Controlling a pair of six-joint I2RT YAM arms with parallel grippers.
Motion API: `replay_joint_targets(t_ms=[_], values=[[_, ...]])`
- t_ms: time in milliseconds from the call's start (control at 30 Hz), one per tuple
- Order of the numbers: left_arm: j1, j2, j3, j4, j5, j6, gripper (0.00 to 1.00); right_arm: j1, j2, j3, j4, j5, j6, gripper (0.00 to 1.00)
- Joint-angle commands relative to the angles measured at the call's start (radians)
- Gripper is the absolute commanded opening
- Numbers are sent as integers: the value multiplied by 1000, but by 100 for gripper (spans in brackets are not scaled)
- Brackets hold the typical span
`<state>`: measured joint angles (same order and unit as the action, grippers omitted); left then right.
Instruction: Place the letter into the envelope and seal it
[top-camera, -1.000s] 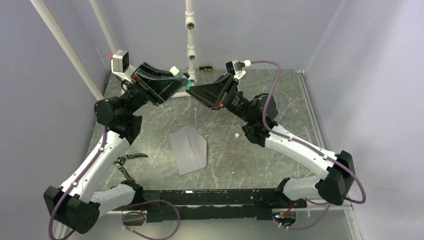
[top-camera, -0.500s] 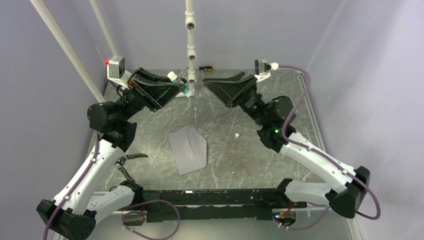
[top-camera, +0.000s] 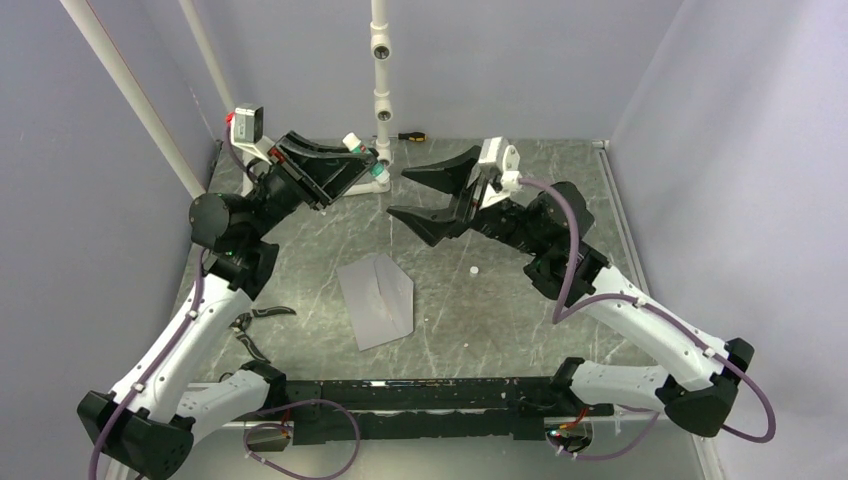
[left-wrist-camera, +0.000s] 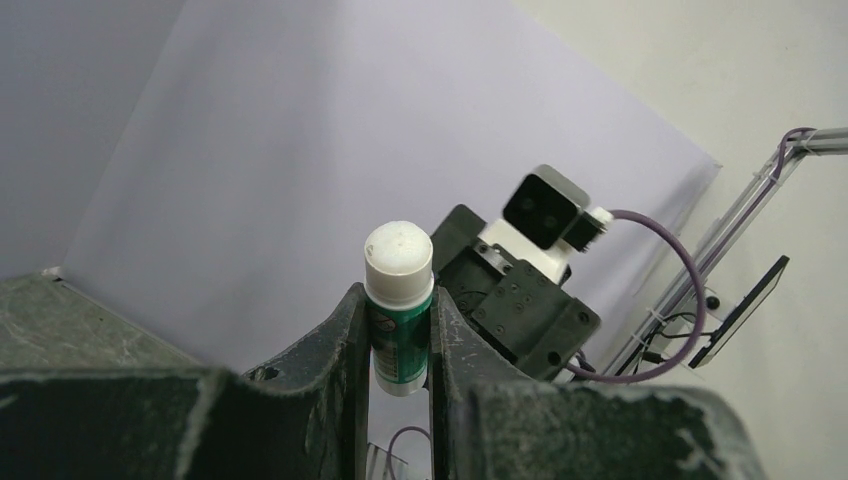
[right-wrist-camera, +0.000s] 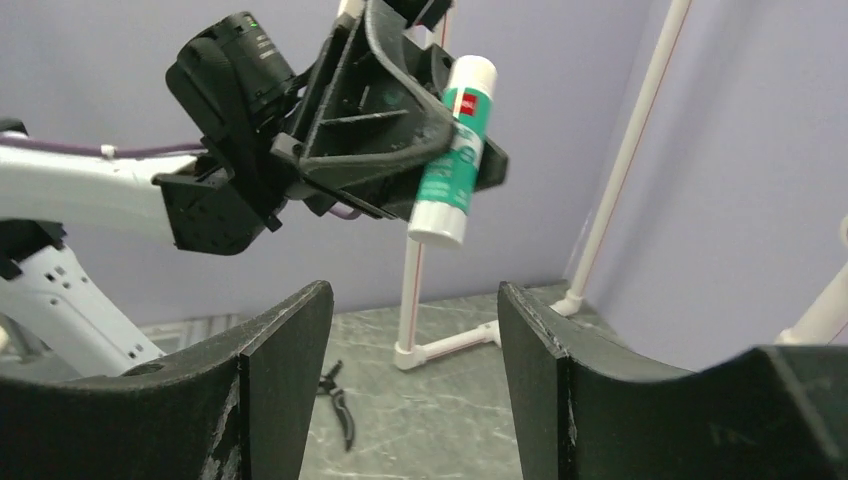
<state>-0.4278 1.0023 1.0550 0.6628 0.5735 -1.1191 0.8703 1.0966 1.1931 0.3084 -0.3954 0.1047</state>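
The light grey envelope (top-camera: 378, 300) lies flat on the dark marble table, between the two arms. The letter is out of view. My left gripper (top-camera: 352, 152) is raised at the back left and shut on a green glue stick with a white end (top-camera: 351, 142). In the left wrist view the glue stick (left-wrist-camera: 400, 335) stands pinched between my fingers (left-wrist-camera: 398, 294). My right gripper (top-camera: 412, 196) hovers right of it, open and empty. The right wrist view shows its fingers (right-wrist-camera: 415, 295) wide apart, with the glue stick (right-wrist-camera: 455, 160) above and beyond them.
A white pipe frame (top-camera: 380, 90) stands at the back centre, with a screwdriver (top-camera: 410, 136) beside it. Black pliers (top-camera: 262, 313) lie near the left arm. A small white bit (top-camera: 473, 270) lies right of the envelope. Grey walls close in the table.
My right gripper, shut at the glue stick a second ago, has opened, drawn back to the right and turned its jaws one above the other. The left gripper still holds the glue stick.
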Motion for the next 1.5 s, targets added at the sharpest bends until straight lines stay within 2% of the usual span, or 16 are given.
replay_joint_targets(t_ms=[0,167,267,500,700,800,933,1100,1267,1467], values=[[-2,-3,18,15,-15,-21,2,50,17,91,-26,52,-264,65],[-2,2,10,31,-15,-28,2,107,71,130,-2,129,-348,63],[-2,0,6,41,-18,-33,2,133,89,138,11,194,-374,56],[-2,-8,3,41,-16,-26,2,160,75,114,46,264,-335,30],[-2,-10,-6,56,-3,-22,2,161,57,112,77,263,-227,26],[-2,-10,-7,72,20,-11,2,161,60,115,95,271,-114,22],[-2,-14,3,79,84,45,2,159,58,91,163,313,231,17],[-2,-19,18,88,197,97,2,159,51,-9,425,294,627,14],[-2,-10,13,155,293,87,2,158,40,-76,586,316,811,8],[-2,52,36,376,443,-32,2,156,68,-130,808,313,940,4]])
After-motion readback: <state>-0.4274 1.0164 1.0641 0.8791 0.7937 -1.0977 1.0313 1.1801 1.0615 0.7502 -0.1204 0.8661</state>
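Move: My left hand already holds the glue stick near its middle, directly between its pads. From my open right hand the stick's middle lies about 5 cm to the left, 3 cm ahead and 3 cm higher, its bottom end pointing back at me. The envelope lies on the table some 47 cm below my right hand, about 6 cm left and 1 cm ahead; the small white cap lies 13 cm right and 7 cm ahead, equally low. I bring my open right hand about 3 cm left and slightly up onto the glue stick's bottom end and close the fingers until they pinch it. Then, still gripping, I roll the right wrist some 60 degrees, clockwise looking along its fingers, while both hands draw back about 4 cm; my left hand keeps its hold and tips slightly upward. ##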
